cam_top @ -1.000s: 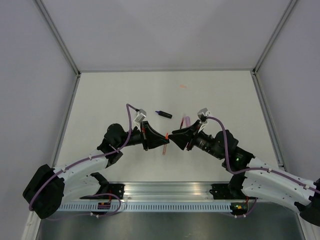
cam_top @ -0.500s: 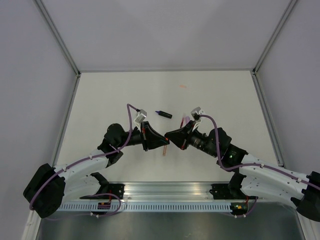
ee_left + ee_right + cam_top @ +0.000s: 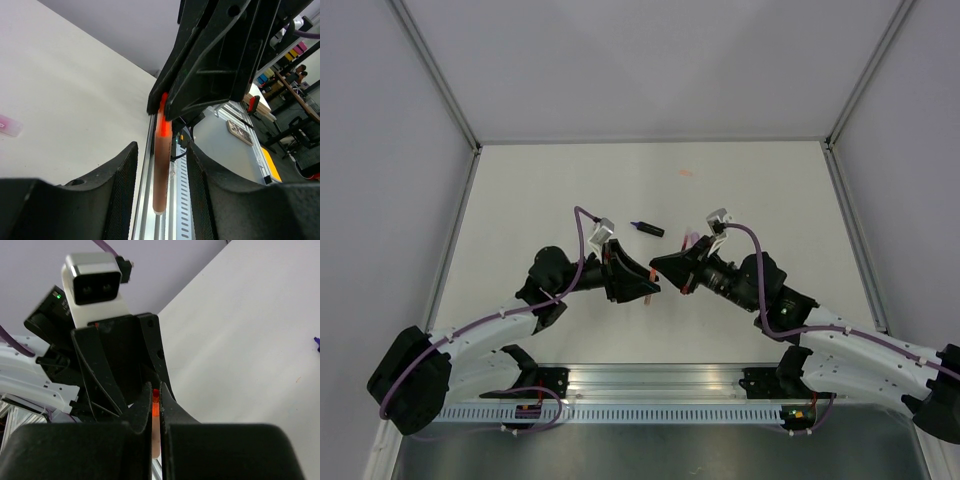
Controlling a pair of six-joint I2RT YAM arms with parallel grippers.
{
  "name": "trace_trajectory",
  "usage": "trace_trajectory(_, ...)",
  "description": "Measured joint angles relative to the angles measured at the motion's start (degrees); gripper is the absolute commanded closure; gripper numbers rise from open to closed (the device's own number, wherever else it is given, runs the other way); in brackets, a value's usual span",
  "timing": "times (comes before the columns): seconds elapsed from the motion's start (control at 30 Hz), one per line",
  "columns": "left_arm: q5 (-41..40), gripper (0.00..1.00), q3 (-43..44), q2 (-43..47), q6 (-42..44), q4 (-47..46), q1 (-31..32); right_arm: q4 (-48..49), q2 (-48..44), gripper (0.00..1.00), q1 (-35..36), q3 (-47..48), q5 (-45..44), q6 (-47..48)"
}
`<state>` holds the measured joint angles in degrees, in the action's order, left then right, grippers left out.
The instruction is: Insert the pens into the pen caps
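A slim pink-red pen (image 3: 161,175) hangs in the air between the two arms. My right gripper (image 3: 156,390) is shut on its orange upper end (image 3: 156,407). Around the lower barrel my left gripper (image 3: 161,150) stands open, with a gap on each side of the pen. In the top view the left gripper (image 3: 650,288) and right gripper (image 3: 658,267) meet nose to nose over the table's middle. A dark navy pen (image 3: 647,229) lies just beyond them. The pink cap (image 3: 689,240) lies on the table by the right wrist, and the left wrist view shows the pink cap (image 3: 10,125) at far left.
The white table (image 3: 540,190) is walled by grey panels at the back and both sides. A faint pink smudge (image 3: 686,172) marks the far part. An aluminium rail (image 3: 660,385) with the arm bases runs along the near edge.
My right gripper slid left onto the pen's upper end and shut on it. My left gripper, which was shut on the pen, has opened around it.
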<state>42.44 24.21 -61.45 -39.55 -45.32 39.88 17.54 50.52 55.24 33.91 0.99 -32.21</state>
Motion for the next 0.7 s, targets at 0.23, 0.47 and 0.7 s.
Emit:
trace_trajectory(0.23, 1.2, 0.55, 0.5, -0.7, 0.0, -0.1, 0.0, -1.5, 0.7, 1.0, 0.0, 5.4, -1.0, -0.8)
trace_trajectory(0.47, 1.6, 0.63, 0.5, -0.7, 0.0, -0.1, 0.0, -5.8, 2.7, 1.0, 0.0, 8.9, -1.1, -0.1)
trace_trajectory(0.7, 2.1, 0.96, 0.5, -0.7, -0.2, -0.5, 0.1, -9.4, 4.3, 0.85, -0.1, 10.9, -1.5, 1.2)
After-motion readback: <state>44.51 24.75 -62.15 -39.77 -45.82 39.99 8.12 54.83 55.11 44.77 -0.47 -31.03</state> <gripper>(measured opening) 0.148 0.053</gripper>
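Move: The orange pen, held up on end by the right fingers at its orange tip, has its middle about 3 cm back from and 3 cm below the right hand. For the left hand it stands right between the open fingers, its middle some 2 cm low. The blue-tipped pen lies on the table roughly 28 cm ahead of the left hand, 1 cm left, 23 cm down; the pink pen is about 3 cm nearer than that one and 13 cm to its right. Still pinching the orange pen by its tip, the right hand draws it up through the left hand's open fingers by about 4 cm, then eases back down some 1 cm while drifting about 1 cm forward. The left hand stays nearly in place, pointing across to the right, and late on shuts its fingers from half open onto the pen's pale body below the orange part, while the right fingers stay at the tip. ##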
